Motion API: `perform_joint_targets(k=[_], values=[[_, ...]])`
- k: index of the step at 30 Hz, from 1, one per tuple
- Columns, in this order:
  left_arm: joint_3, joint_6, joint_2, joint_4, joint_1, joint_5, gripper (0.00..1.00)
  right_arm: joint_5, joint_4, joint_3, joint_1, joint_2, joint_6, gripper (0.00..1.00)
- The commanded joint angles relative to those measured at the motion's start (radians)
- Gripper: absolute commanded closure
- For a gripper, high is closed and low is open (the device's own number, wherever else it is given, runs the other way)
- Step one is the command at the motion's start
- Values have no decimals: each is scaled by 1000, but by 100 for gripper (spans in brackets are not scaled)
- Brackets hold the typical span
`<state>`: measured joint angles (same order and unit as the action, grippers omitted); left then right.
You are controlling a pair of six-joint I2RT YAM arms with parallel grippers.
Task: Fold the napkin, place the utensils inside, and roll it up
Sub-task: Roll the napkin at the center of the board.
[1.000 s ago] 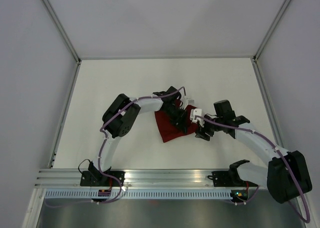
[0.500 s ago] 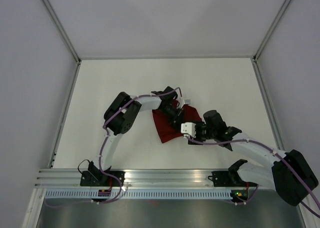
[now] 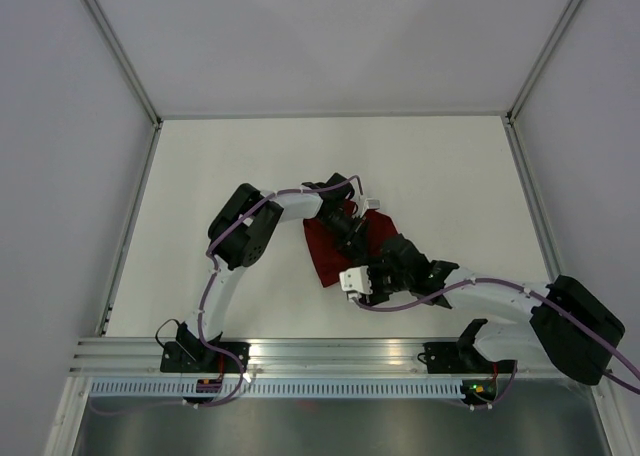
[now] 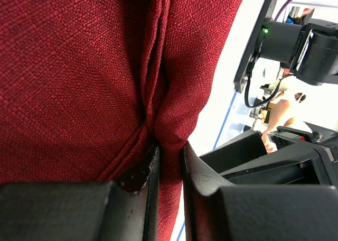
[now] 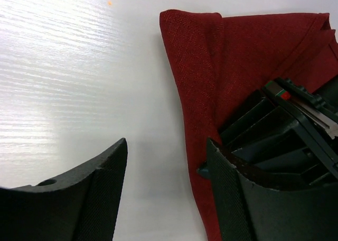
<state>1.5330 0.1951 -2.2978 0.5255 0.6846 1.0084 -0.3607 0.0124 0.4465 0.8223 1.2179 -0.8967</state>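
Note:
The dark red napkin (image 3: 325, 251) lies crumpled near the table's middle. My left gripper (image 3: 352, 234) is over it, and in the left wrist view that gripper (image 4: 170, 151) is shut on a raised fold of the napkin (image 4: 79, 66). My right gripper (image 3: 366, 282) stands open at the napkin's near edge. In the right wrist view this gripper (image 5: 166, 143) has bare table between its fingers, and its right finger reaches the napkin (image 5: 195, 66) edge, beside the left gripper's black body (image 5: 285, 130). The utensils are out of view.
The white table (image 3: 230, 166) is walled by grey panels, with an aluminium rail (image 3: 330, 354) along the near edge where both arm bases sit. The two arms crowd close together over the napkin.
My right arm has swung left and nearer, from the napkin's right side to its near edge, still open. The left gripper has kept its hold and hardly moved.

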Motion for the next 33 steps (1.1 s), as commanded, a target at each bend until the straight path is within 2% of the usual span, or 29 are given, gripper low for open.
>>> perform_joint_targets(k=[1,5,13,25,33], values=[[-4,40,-64,84,-8,-94,98,57,-94,9,9,6,-30,34],[-4,38,-71,87,-13,-85,98,79,-94,-28,-14,-66,-68,34],[-2,35,-80,91,-25,-68,98,-61,52,23,-207,-54,-139,34],[-2,35,-78,97,-33,-53,98,-133,26,15,-209,-1,-165,34],[1,35,-78,103,-33,-48,98,-118,-32,32,-189,60,-168,35]])
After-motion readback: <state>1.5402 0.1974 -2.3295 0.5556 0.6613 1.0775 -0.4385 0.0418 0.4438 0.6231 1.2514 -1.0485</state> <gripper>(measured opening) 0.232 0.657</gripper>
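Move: The napkin's rolled near edge, just to the right of the left gripper's fingers, lies about 3 cm ahead and 4 cm to the right of the open right hand, some 2 cm below it. The left gripper's fingertips, pinching this edge, are roughly 4 cm ahead and 1 cm left; the near left corner sits some 11 cm left and 1 cm back. From the left hand the free stretch of edge is about 5 cm right and 1 cm back. The napkin's rolled edge stays pinched in the left fingers, which ease barely half a centimetre left while tipping about 5 degrees. Around them comes the right hand, fingers still open: forward and right some 6 cm in all with a slight lift, then about 2.5 cm down while easing back a little, bringing its fingers over the edge just right of the left gripper. ##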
